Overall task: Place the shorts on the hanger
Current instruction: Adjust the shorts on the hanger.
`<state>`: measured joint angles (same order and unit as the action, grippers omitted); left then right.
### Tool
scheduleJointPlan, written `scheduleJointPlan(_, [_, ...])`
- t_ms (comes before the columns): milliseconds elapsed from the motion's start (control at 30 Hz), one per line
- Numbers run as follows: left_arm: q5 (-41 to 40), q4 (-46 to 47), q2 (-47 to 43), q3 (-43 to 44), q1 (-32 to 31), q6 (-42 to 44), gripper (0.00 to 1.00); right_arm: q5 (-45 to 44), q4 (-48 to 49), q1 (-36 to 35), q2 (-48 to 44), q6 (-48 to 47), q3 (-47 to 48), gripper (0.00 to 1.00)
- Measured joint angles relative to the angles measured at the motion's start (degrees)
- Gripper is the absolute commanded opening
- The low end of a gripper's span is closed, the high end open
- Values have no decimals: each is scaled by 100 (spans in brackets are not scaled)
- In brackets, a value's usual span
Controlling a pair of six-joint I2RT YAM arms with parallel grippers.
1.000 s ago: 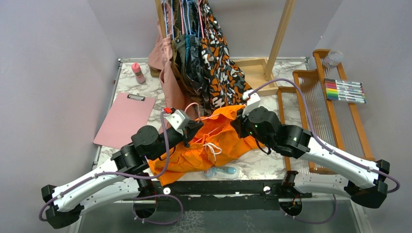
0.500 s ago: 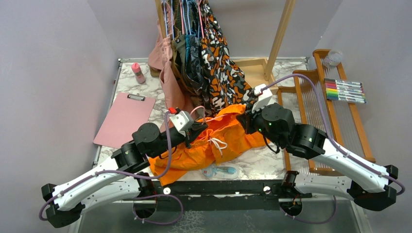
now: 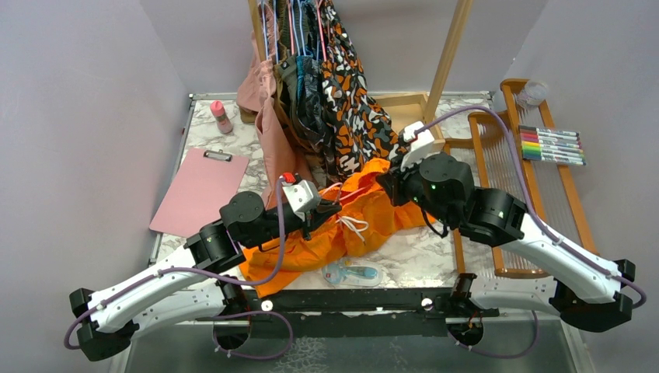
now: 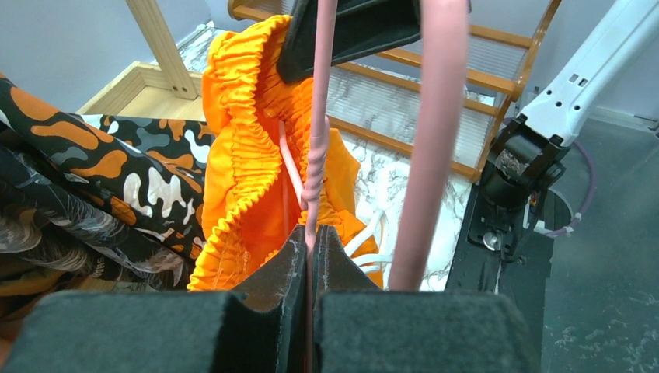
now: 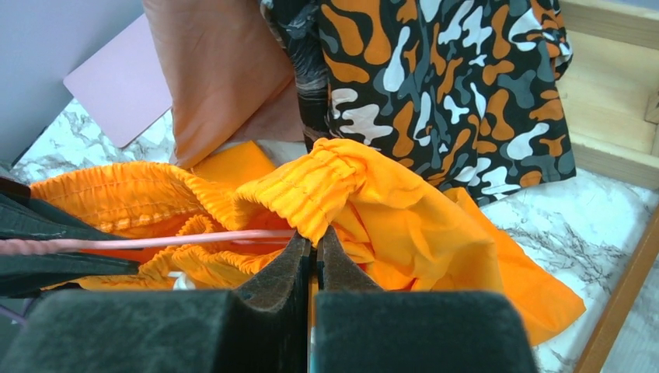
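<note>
The bright orange shorts [image 3: 365, 214] lie bunched on the marble table between the two arms, white drawstring [image 3: 353, 227] showing. My right gripper [image 5: 315, 237] is shut on the gathered waistband of the shorts [image 5: 342, 186] and holds that edge up. My left gripper [image 4: 311, 233] is shut on the thin pink wire hanger [image 4: 319, 140], at its twisted neck. The hanger's wire [image 5: 155, 242] runs into the open waist of the shorts [image 4: 249, 140]. From above, the left gripper [image 3: 330, 210] and right gripper [image 3: 386, 186] face each other across the shorts.
Behind the shorts a wooden rack [image 3: 448, 54] carries an orange-black-white patterned garment [image 3: 350, 101] and a dusty pink garment [image 3: 268, 136]. A pink clipboard [image 3: 200, 190] and a small bottle [image 3: 221, 116] lie left. A wooden slatted stand [image 3: 513, 179] and markers [image 3: 553, 145] are right. A small bluish object [image 3: 353, 273] lies near the front edge.
The right gripper has drawn the waistband up and back to the right. The left gripper has moved right with the hanger, deeper into the shorts. The fabric has bunched tighter.
</note>
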<state>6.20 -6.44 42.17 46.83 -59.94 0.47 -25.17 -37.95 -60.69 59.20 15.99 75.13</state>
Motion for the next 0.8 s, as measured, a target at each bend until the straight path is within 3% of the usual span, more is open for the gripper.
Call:
scheduleJointPlan(133, [28, 2, 17, 0, -2, 0, 0, 214, -221, 0, 291, -55, 308, 40])
scheduleJointPlan(233, [26, 2, 26, 0, -2, 0, 0, 409, -352, 0, 400, -131, 466, 48])
scheduleJointPlan(500, [17, 2, -55, 0, -2, 22, 0, 942, -590, 0, 175, -597, 719, 49])
scheduleJointPlan(800, [-4, 15, -114, -46, -2, 24, 0, 1419, -328, 0, -525, -940, 374, 50])
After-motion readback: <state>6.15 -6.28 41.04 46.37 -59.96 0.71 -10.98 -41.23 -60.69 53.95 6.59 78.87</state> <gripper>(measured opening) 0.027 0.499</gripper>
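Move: The right hand is pinching the far right corner of the orange shorts' waistband right at its fingertips. The hanger's pink arm runs out to this corner, its middle about 6 cm left of the hand and 3 cm back; the white drawstring knot is some 7 cm left, 9 cm back and 8 cm lower. The camouflage shorts hang about 17 cm ahead and 5 cm left, slightly lower. From the left hand, the pinched corner lies roughly 13 cm right, 6 cm ahead, nearly level. The right fingers let go of the waistband corner, opening from shut to about half while the hand edges a little left towards the left gripper. Then the right hand backs off and rises clear of the cloth, some 5 cm in all, undoing the leftward shift and turning about 15 degrees counter-clockwise. The left hand stays in place and keeps its pinch on the hanger. ##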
